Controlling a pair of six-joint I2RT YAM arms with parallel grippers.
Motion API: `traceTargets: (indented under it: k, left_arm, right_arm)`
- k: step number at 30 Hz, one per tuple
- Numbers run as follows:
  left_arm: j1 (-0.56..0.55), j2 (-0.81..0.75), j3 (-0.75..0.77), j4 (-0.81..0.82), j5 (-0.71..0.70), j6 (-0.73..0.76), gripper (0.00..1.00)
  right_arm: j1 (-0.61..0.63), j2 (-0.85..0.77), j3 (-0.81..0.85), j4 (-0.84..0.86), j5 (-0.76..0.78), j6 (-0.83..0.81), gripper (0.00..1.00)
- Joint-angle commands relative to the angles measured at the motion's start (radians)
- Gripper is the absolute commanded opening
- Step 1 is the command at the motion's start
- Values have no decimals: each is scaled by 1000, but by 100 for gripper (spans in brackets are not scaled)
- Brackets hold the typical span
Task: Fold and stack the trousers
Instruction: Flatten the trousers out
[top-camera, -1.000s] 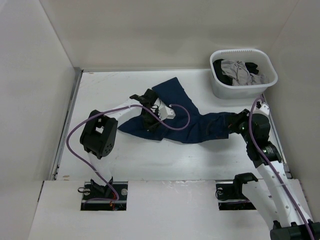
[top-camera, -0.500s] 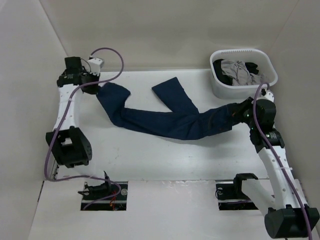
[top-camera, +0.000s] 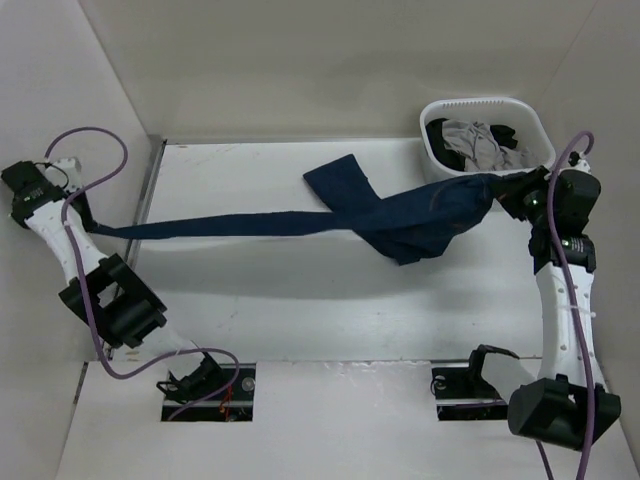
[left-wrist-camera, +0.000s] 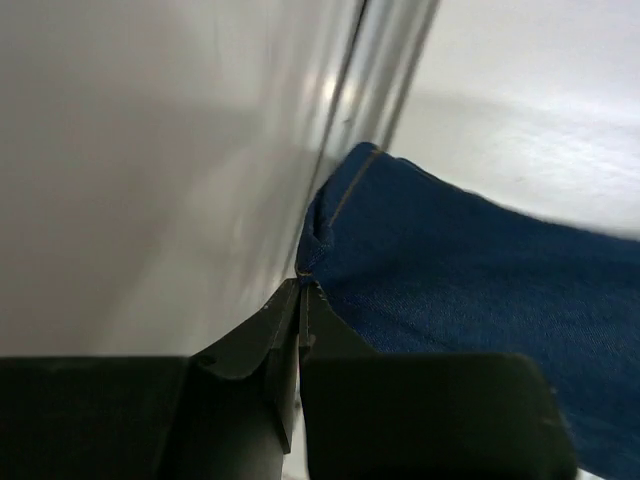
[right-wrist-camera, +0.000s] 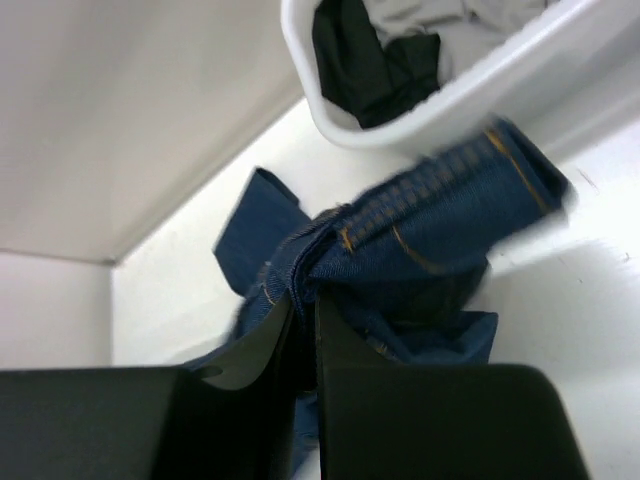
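The dark blue trousers (top-camera: 420, 215) hang stretched across the table between my two grippers. One leg runs as a long taut band toward the left wall. The other leg (top-camera: 338, 180) lies folded over at the middle back. My left gripper (top-camera: 88, 224) is at the far left, past the table's edge. It is shut on the hem of the stretched leg (left-wrist-camera: 470, 270), pinched at the tips of that gripper (left-wrist-camera: 300, 287). My right gripper (top-camera: 512, 190) is beside the basket. It is shut on the bunched waist (right-wrist-camera: 440, 210), with denim folds and orange stitching between the pads of that gripper (right-wrist-camera: 305, 305).
A white basket (top-camera: 470, 182) with grey and black garments (top-camera: 482, 142) stands at the back right, also seen in the right wrist view as a white basket (right-wrist-camera: 450, 110). A metal rail (top-camera: 143, 205) and the side wall (left-wrist-camera: 150, 170) bound the table's left.
My left arm swung from the table's middle to the far left wall, shut on the leg hem, and pulled it out long. My right gripper moved right and back with the waist.
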Motion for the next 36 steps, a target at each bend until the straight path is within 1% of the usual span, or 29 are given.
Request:
traceTargets:
  k: [1,4,6,8,9,11,13,15,16,18,19,20,24,28,30,33,36]
  left_arm:
    - [59,-80,-25,16,-29,113,0]
    - [114,-114,-178,76,-64,200,0]
    - [142,-126,-267,122,-92,242,0]
    - [168,-141,-336,154,-106,283,0]
    - [175,-147,-365,162,-109,300,0]
    - [185,-158,-411,170,-112,331,0]
    - [191,-163,-448,180,-119,352,0]
    - [203,-166,-476,206,-126,371,0]
    - [211,-166,-485,219,-132,381,0]
    - [224,-166,-499,234,-139,400,0]
    - [228,-166,-502,236,-139,406,0]
    - [231,-169,-505,236,-135,414,0]
    - [232,-177,-514,239,-129,417,0]
    - [229,-183,-524,251,-129,417,0]
    - [228,-181,-528,263,-135,418,0]
    - [228,-170,-528,266,-139,418,0]
    - [218,-167,-524,266,-139,414,0]
  right_arm:
    - [-36,-49,8,38,-79,81,0]
    - [-49,-128,-176,-10,-68,114,0]
    - [-75,-225,-300,-25,-56,160,0]
    - [-134,-340,-405,-57,-38,220,1]
    - [-166,-390,-440,-90,-25,242,3]
    - [-181,-457,-488,-166,39,281,9]
    - [-184,-524,-532,-223,85,335,10]
    - [-208,-602,-563,-301,123,381,17]
    - [-236,-633,-565,-346,143,386,22]
    - [-282,-673,-552,-436,171,374,51]
    - [-280,-679,-546,-462,183,368,69]
    - [-270,-679,-539,-491,200,365,100]
    - [-214,-685,-520,-599,229,375,100]
    - [-152,-707,-532,-671,206,430,100]
    - [-101,-702,-569,-668,215,463,100]
    - [-17,-655,-620,-596,241,541,100]
    - [86,-562,-641,-524,324,594,100]
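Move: Both hands hold the trousers taut in the air. The right one's landing spot for the waistband is about 14 cm back, 2 cm to its left and 27 cm below; the left one's spot for the cuff, at the table's left edge, is roughly 12 cm back, 5 cm to its right and 17 cm down. From the right hand, the white basket stands some 17 cm ahead, 5 cm right and 20 cm below, and the loose trouser leg lies 11 cm ahead, 32 cm left and 27 cm below. Both arms swing the stretched trousers quickly back towards the bases and down onto the table, the left hand going about 13 cm back and 11 cm down with its fingers tipping downward, then staying there with the cuff still pinched. The right hand sweeps back and down away from the basket, its wrist rolling and turning clockwise, then opens wide to let go of the waistband and sinks a further 6 cm over it, easing left as its fingers tip down. ##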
